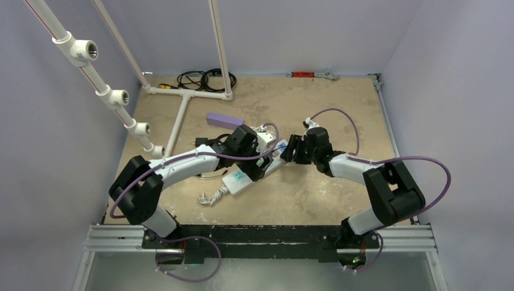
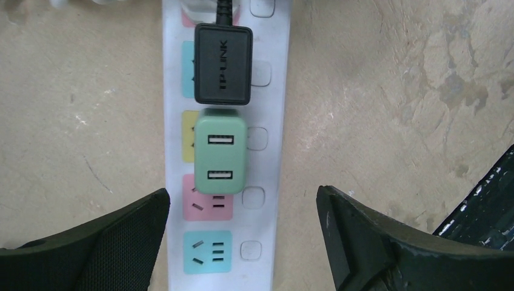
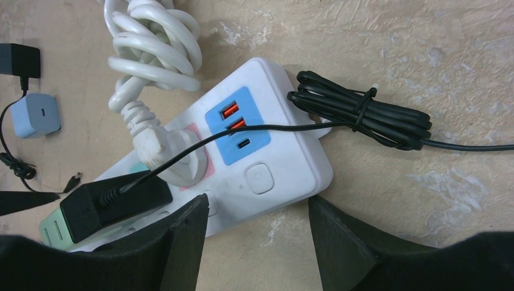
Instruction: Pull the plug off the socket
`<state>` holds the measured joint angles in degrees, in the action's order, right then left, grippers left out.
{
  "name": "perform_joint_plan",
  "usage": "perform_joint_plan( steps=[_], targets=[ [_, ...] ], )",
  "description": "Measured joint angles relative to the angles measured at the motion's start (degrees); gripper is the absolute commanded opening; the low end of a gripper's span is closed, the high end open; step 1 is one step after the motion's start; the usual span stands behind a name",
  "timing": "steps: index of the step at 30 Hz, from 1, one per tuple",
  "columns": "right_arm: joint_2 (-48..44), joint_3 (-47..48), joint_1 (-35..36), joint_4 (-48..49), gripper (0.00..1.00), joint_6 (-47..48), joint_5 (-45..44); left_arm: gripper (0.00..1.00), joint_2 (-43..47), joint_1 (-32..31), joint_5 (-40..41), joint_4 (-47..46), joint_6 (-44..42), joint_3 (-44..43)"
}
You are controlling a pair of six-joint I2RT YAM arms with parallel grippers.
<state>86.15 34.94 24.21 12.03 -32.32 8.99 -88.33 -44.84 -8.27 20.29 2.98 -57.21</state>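
The socket [image 2: 271,109] is a long white power strip with coloured outlet faces, lying diagonally mid-table [image 1: 239,180]. Three plugs sit in it: a green USB charger [image 2: 221,154], a black adapter [image 2: 222,63] beside it, and a white round plug [image 3: 176,154] near the blue USB panel [image 3: 237,124]. My left gripper [image 2: 242,200] is open and hovers over the strip, its fingers either side, just short of the green charger. At the strip's USB end my right gripper [image 3: 257,203] is open. Its left finger [image 3: 185,242] overlaps the strip's edge; the other is over the table by the corner.
A bundled black cable [image 3: 363,112] lies against the strip's end and the round plug's coiled white cord [image 3: 151,48] beside it. A small blue-grey charger [image 3: 35,115] sits loose on the table. A purple box [image 1: 225,119] and a white pipe frame [image 1: 182,109] stand further back.
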Motion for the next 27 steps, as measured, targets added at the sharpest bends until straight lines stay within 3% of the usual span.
perform_joint_plan(
  steps=[6, 15, 27],
  targets=[
    [0.3, 1.1, 0.0, -1.3, 0.65, 1.5, -0.4, 0.71, -1.5, -1.0, 1.8, -0.1, 0.0, -0.4],
    [0.9, 1.1, 0.0, -0.8, 0.64, 1.7, -0.5, 0.52, -2.9, -1.0, 3.3, -2.1, 0.0, -2.5],
    [0.9, 1.0, -0.2, -0.6, 0.64, 1.7, -0.5, 0.49, -4.8, -1.3, 5.2, -3.1, 0.0, -3.7]
  ],
)
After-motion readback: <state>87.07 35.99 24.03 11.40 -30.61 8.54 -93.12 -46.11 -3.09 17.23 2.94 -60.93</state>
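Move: The green adapter lies about 3 cm ahead of the left hand, 2 cm to its right and some 3 cm below. Beyond it along the strip stand the black adapter, about 5 cm ahead and 5 cm right of the hand, and the white plug, roughly 7 cm ahead and 7 cm right, both also some 3 cm below. From the right hand the green adapter is about 8 cm left, 2 cm back, roughly level. The left hand shifts about 3 cm forward and right to the green adapter, fingers narrowing to half open. ##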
